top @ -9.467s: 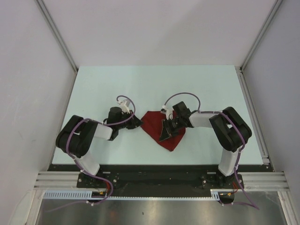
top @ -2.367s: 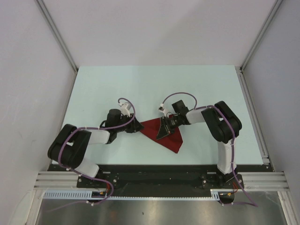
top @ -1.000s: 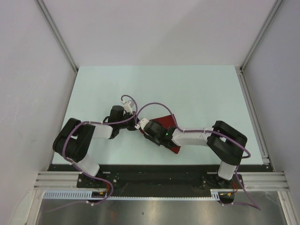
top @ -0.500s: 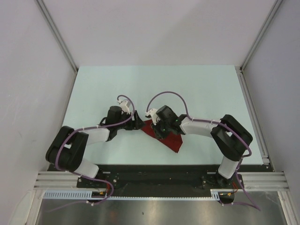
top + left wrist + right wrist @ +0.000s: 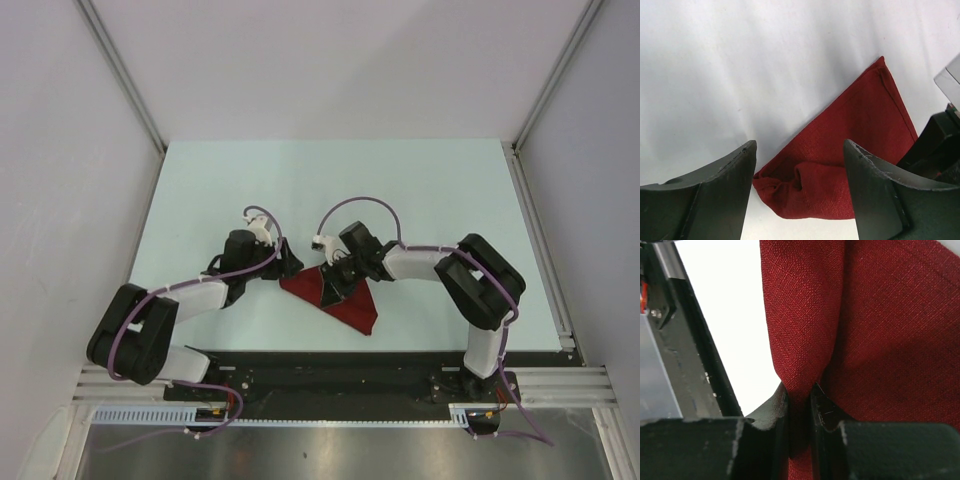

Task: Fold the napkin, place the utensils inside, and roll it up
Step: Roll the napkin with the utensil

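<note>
The dark red napkin [image 5: 352, 305] lies folded into a rough triangle near the table's front edge, between both arms. My right gripper [image 5: 333, 287] is on its left part; in the right wrist view it [image 5: 799, 392] is shut on a raised fold of the napkin [image 5: 880, 330]. My left gripper [image 5: 290, 264] sits just left of the cloth. In the left wrist view it [image 5: 799, 145] is open, with the napkin's bunched corner [image 5: 805, 187] lying between the fingers and untouched. No utensils are in view.
The pale table [image 5: 400, 190] runs back to white walls with metal corner posts [image 5: 125, 75]. A black rail [image 5: 330, 362] lines the near edge. The right arm's black body [image 5: 935, 150] stands close on the right in the left wrist view.
My left gripper has opened around the napkin's corner. My right gripper has closed on a fold of the cloth and drawn back to the right from its reach leftward.
</note>
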Robot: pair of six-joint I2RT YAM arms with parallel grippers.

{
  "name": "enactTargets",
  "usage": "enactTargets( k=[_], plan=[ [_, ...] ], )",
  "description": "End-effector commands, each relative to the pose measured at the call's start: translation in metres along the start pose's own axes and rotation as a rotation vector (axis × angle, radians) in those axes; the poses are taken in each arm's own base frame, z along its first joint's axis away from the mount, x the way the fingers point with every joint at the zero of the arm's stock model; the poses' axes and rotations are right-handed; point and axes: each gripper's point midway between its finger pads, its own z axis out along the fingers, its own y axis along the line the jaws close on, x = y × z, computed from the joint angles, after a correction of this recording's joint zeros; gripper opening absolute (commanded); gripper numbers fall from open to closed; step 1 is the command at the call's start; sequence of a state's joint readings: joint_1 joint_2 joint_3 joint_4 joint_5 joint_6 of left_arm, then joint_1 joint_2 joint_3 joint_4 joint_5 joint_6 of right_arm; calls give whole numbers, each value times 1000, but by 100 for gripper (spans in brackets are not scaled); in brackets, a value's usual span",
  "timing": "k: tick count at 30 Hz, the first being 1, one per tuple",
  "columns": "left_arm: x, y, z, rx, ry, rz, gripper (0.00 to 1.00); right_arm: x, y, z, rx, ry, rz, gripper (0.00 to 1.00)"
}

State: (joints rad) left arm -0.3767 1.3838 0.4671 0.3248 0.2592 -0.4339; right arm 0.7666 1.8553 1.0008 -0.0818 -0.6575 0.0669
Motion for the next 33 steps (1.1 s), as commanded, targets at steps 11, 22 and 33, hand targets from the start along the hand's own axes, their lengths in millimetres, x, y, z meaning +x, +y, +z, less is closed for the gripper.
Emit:
enactTargets(
  k=[11, 22, 33],
  plan=[
    [11, -5, 3, 56, 40, -6, 61, 26, -18, 3, -20, 81, 128, 0],
    [27, -8, 11, 92, 91, -62, 0, -8, -22, -28, 111, 14, 83, 38],
    [32, -5, 15, 82, 123, -69, 0, -53, 1, -70, 483, -124, -228, 61]
  ],
)
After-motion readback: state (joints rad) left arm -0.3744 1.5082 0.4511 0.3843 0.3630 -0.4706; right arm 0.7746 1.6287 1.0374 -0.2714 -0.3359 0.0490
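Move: The left hand is open, with the left end of the napkin roll about 2 cm back, 1 cm right and 4 cm below it. The napkin's far flat corner is roughly 3 cm ahead of that hand, 8 cm to its right, 5 cm down. The right hand already pinches the roll near its middle; from there the left end is some 6 cm ahead and 8 cm left, and the right end about 8 cm back and 10 cm right. The left fingers shut on the roll's left end as that hand sinks about 3 cm and eases slightly back and right. The right hand keeps its pinch on the roll almost in place, then opens, lets go and lifts about 5 cm, drawing forward and right off the roll while its wrist turns back some 20 degrees. ##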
